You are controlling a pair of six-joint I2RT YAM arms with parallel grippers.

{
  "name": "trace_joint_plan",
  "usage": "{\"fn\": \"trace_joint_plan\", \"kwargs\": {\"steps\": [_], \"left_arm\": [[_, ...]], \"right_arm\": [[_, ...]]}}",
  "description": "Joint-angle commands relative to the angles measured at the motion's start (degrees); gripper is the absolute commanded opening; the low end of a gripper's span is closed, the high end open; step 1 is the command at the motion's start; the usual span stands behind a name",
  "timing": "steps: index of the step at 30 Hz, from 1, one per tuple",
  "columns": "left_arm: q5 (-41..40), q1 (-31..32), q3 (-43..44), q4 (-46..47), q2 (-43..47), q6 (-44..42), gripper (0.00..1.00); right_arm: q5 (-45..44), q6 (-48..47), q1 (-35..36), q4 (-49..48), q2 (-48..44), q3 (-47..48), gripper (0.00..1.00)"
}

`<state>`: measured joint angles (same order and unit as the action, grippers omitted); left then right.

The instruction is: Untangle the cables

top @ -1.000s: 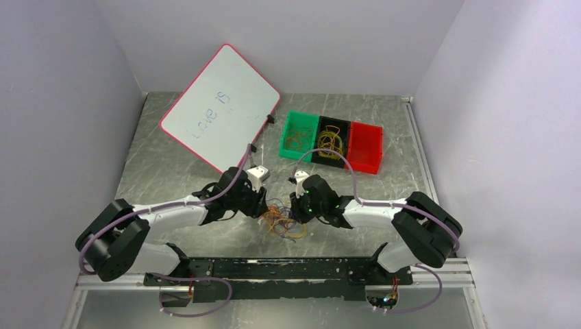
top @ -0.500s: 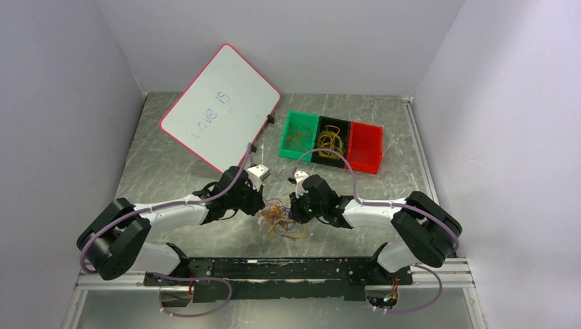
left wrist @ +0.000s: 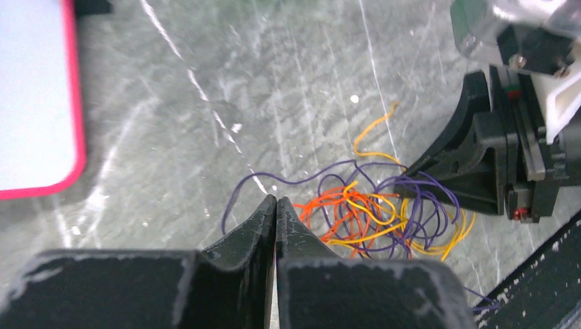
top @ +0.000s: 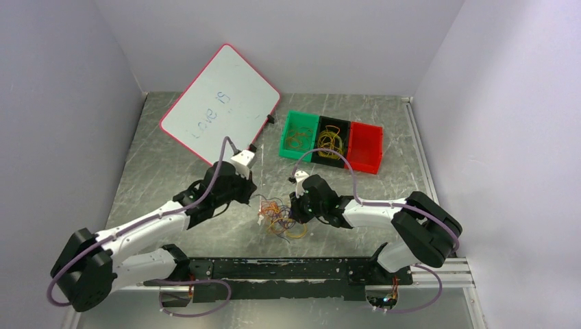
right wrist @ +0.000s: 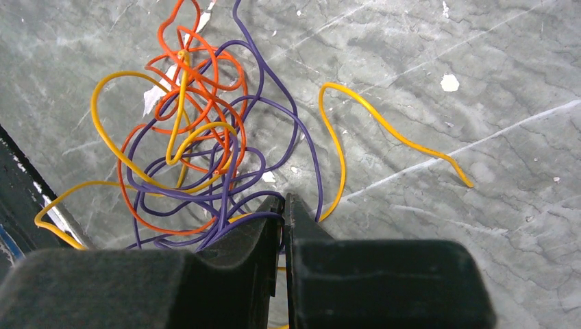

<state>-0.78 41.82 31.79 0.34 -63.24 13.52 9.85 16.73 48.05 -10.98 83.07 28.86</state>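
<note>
The cables (top: 281, 219) lie as a tangled bunch of purple, orange and yellow loops on the grey table between my two arms. In the left wrist view the cables (left wrist: 370, 212) spread just right of my left gripper (left wrist: 276, 200). Its jaws are pressed together at the bunch's left edge, with a thin purple strand showing in the seam. My left gripper (top: 252, 200) stands left of the bunch from above. My right gripper (right wrist: 283, 199) is shut on a purple strand that runs over one finger into the gap. From above, my right gripper (top: 293, 209) sits at the bunch's right side.
A white board with a red rim (top: 219, 106) lies at the back left. Behind the arms stand a green bin (top: 299, 133), a black bin (top: 332, 140) and a red bin (top: 365, 147); the first two hold loose cables. A black rail (top: 294, 269) runs along the near edge.
My left gripper has shut and its arm has drawn back to the left and upward. The bunch's left side has stretched a little that way. The right arm has stayed put.
</note>
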Motion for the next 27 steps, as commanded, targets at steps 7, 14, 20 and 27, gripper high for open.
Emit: {"fn": "trace_joint_plan", "kwargs": {"steps": [7, 14, 20, 27], "left_arm": [[-9.03, -1.37, 3.81, -7.64, 9.51, 0.71, 0.07], [2.99, -1.60, 2.31, -4.95, 2.00, 1.26, 0.27], [8.71, -1.58, 0.06, 2.09, -5.04, 0.31, 0.38], [8.11, -1.65, 0.90, 4.42, -10.68, -2.42, 0.48]], "right_arm": [[-0.75, -0.08, -0.34, 1.54, -0.95, -0.03, 0.10], [-0.87, -0.18, -0.39, 2.02, -1.45, -0.16, 0.11], [-0.53, -0.12, -0.38, 2.19, -1.59, -0.26, 0.12], [0.09, 0.12, -0.34, 1.78, -0.94, -0.12, 0.12]]}}
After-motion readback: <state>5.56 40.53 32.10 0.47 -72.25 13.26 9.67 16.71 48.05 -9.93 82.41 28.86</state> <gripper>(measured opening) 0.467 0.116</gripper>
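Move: The orange cable in the tangle lies some 9 cm to the left hand's right, 3 cm back and 10 cm below. The outlying bend of the purple cable is about 4 cm right, 1 cm ahead and 8 cm below; the right gripper's tips, already pinching a purple loop, are 16 cm right, 5 cm back and 9 cm below. From the right hand, the orange cable is about 7 cm left, 1 cm ahead and 1 cm below. The left hand rises about 5 cm, then opens half-way while sinking some 9 cm towards the orange cable. ##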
